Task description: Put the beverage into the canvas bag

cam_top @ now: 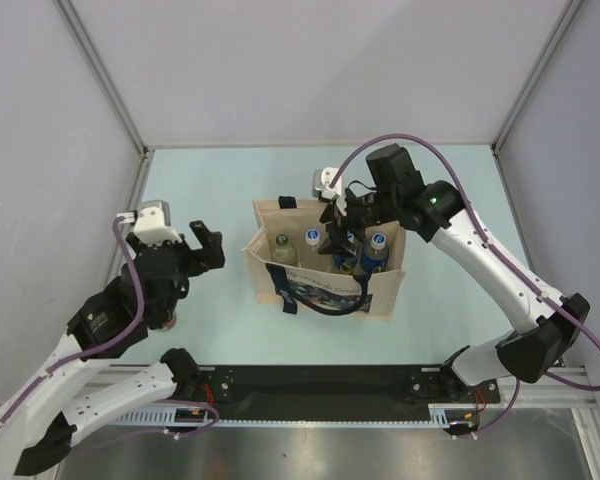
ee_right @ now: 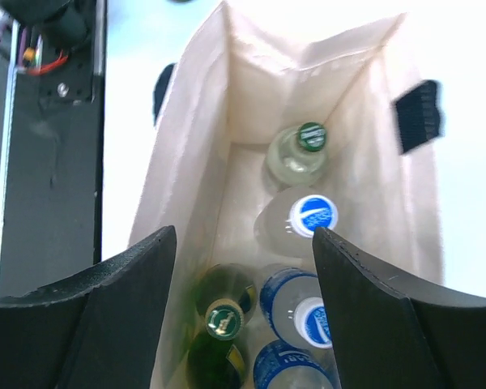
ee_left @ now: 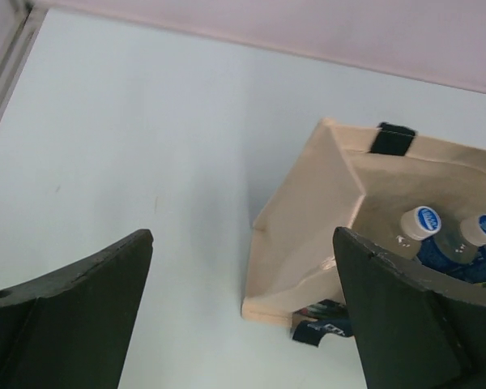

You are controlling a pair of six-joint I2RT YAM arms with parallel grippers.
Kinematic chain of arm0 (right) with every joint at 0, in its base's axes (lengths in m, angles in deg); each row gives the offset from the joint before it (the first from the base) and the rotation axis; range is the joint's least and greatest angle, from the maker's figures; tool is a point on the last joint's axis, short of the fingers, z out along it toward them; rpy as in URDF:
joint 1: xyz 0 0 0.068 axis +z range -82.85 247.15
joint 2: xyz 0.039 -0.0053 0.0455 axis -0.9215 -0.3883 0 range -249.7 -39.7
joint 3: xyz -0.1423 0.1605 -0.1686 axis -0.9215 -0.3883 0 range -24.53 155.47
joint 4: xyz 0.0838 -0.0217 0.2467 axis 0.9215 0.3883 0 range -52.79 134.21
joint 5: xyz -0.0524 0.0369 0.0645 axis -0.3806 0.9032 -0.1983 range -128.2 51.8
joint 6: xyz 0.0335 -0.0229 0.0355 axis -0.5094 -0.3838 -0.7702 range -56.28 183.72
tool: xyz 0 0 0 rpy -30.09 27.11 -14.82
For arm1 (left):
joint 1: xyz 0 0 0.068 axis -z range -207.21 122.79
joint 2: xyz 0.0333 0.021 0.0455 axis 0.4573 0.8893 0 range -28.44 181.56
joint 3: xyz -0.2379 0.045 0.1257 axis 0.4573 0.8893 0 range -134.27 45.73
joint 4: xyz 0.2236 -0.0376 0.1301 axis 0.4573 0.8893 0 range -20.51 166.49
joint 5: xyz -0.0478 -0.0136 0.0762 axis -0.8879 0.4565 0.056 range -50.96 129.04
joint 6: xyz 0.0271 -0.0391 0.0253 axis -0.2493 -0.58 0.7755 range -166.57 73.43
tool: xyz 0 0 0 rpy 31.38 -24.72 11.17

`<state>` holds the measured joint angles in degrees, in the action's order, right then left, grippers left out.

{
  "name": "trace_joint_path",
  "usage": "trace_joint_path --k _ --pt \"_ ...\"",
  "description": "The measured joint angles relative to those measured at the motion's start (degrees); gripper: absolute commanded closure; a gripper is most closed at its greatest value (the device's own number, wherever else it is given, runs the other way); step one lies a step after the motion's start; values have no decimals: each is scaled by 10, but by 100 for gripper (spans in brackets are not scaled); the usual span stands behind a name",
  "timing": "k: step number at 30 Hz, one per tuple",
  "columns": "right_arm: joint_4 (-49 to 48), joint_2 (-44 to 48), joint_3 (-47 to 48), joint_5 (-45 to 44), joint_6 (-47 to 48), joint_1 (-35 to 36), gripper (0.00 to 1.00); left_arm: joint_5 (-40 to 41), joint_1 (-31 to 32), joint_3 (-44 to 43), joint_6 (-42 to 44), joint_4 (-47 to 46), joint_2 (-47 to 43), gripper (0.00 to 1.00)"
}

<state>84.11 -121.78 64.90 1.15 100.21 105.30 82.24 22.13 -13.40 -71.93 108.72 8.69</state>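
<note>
The beige canvas bag (cam_top: 263, 268) with navy handles stands upright mid-table. Several beverage bottles stand inside it. My right gripper (cam_top: 342, 238) hovers over the bag's mouth, open (ee_right: 243, 235), with nothing between its fingers. Below it stand a dark green bottle with a green cap (ee_right: 224, 318) and a blue-labelled water bottle (ee_right: 312, 316). A white-and-blue-capped bottle (ee_right: 310, 217) and a clear green-capped bottle (ee_right: 298, 154) stand farther along. My left gripper (cam_top: 202, 246) is wide open to the left of the bag (ee_left: 308, 219), holding nothing (ee_left: 243, 235).
Grey booth walls close in the pale blue table (cam_top: 210, 190) at the back and both sides. A black rail (cam_top: 320, 385) runs along the near edge between the arm bases. One navy handle (ee_left: 393, 138) hangs over the bag's near rim.
</note>
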Motion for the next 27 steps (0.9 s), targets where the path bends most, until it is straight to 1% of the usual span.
trace_joint_path --k 3,7,12,15,20,27 --pt "-17 2 3 4 -21 -18 25 26 -29 -17 -61 82 -4 1" --pt "-36 2 4 7 -41 -39 25 30 -121 -22 -124 180 0 0" --pt "-60 2 4 10 -68 -55 25 38 -179 -23 -185 257 23 0" --pt "-72 2 4 12 -81 -62 24 35 -214 -23 -205 281 39 0" --pt "-87 3 3 14 -100 -77 24 18 -292 -22 -229 299 41 0" --pt "-96 10 -6 16 -116 -92 24 -21 -420 -13 -242 317 61 0"
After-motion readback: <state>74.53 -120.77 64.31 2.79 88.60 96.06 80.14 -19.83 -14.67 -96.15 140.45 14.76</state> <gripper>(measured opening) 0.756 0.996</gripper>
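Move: The green bottle still on the table lies about 13 cm to the left of my left hand, some 11 cm back and 24 cm below. The canvas bag's middle is about 32 cm to that hand's right, level fore-and-aft and some 22 cm lower. From my right hand, the green bottle is about 52 cm left, 13 cm back and 22 cm down; the bag's middle is 8 cm left, 1 cm back and 20 cm below. I swing my empty left hand away from the bag towards the last green bottle, about 16 cm left while sinking some 10 cm and drawing back a little, turning it about 50 degrees counter-clockwise and tipping the open fingers down. With my right hand, already empty and open, I ease forward about 5 cm and slightly up and right, above the bottles in the bag. ##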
